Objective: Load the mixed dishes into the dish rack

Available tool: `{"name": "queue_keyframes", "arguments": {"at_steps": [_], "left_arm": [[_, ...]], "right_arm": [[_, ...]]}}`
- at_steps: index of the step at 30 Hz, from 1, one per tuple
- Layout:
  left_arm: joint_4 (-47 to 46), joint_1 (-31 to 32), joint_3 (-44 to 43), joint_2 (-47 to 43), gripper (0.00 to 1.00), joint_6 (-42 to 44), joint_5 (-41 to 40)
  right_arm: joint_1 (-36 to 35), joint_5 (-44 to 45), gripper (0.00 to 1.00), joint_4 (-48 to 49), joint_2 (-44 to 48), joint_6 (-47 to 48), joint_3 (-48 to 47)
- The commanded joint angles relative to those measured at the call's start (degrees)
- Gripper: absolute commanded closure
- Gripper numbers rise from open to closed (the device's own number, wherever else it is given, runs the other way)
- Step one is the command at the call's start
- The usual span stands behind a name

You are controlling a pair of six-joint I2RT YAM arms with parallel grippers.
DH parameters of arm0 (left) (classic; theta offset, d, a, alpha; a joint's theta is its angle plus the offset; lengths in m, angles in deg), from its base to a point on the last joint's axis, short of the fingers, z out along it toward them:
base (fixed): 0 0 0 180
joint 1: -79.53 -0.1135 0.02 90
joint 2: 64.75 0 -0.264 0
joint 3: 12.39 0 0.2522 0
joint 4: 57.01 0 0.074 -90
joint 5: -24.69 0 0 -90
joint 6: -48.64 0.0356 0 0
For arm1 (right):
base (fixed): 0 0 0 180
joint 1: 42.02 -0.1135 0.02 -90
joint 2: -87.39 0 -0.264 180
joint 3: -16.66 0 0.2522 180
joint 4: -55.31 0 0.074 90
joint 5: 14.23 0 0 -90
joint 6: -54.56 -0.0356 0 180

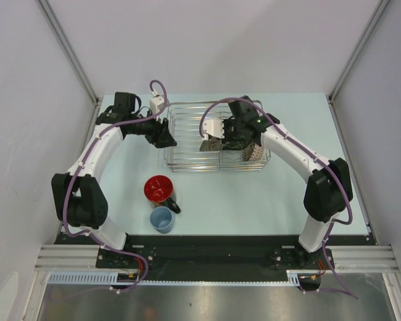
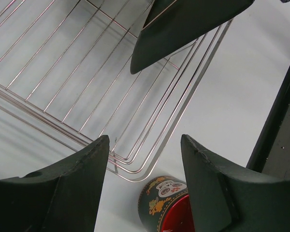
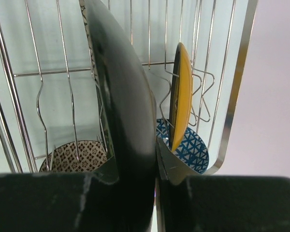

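The dish rack, a silver wire basket, stands at the table's middle back. My right gripper is inside it, shut on the dark square plate, which stands on edge between the wires. Beside it the yellow plate stands upright in a slot. The blue-patterned bowl and the pinkish-beige patterned bowl lie lower in the rack. My left gripper hangs open and holds nothing at the rack's left near corner. The skull-print mug stands on the table below it. The light-blue cup stands just in front of the mug.
White walls with metal corner posts close in the table on three sides. The black base strip with both arm mounts runs along the near edge. Bare table lies between the rack and the right arm's base.
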Motion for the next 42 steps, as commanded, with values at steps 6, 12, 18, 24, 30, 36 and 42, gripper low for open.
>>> {"name": "queue_keyframes", "arguments": {"at_steps": [6,12,18,24,30,36,42], "left_arm": [[0.10,-0.64,0.72,-0.57,0.34,2.33,1.45],[0.18,-0.72,1.42,-1.01,0.34,3.04,0.75],[0.10,-1.25,1.95,-1.37,0.34,3.57,0.22],[0.18,-1.34,1.86,-1.54,0.33,3.92,0.22],[0.54,-1.51,1.95,-1.72,0.33,4.27,-0.13],[0.45,-1.43,2.30,-2.24,0.34,4.27,-0.48],[0.45,-1.60,2.21,-2.42,0.33,4.36,-0.48]], "right_arm": [[-0.73,0.06,1.00,2.44,-0.83,0.09,-2.38],[-0.99,1.29,1.00,2.18,-1.53,-1.14,-0.54],[-2.13,1.29,0.89,3.23,-1.71,-5.17,1.75],[-2.75,-1.52,0.71,4.54,-0.66,-10.71,4.12],[-3.45,-3.11,0.00,6.04,-0.30,-13.79,6.32],[-5.03,-2.93,0.00,6.92,0.49,-16.42,5.18],[-7.32,0.23,0.00,6.66,4.44,-17.49,4.83]]}}
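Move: The right hand pinches the upper edge of the dark square plate, which hangs on edge above its rack slot; the slot is straight below the hand, about 12 cm down. The yellow plate stands some 7 cm ahead and 3 cm to the right, the blue bowl about 8 cm ahead and 8 right, the patterned bowl about 8 right and 3 back. From the left hand, the slot is roughly 16 cm to the right, about level fore and aft, and 13 cm lower. Still pinching the dark plate's upper edge, the right hand eases it some 2 cm down and slightly left into the rack slot, then opens its fingers wide and lets go. As they open, the hand draws back about 3 cm, sinks another centimetre and tips down roughly 10 degrees, then slides left a couple of centimetres with the plate edge between the open fingers. ##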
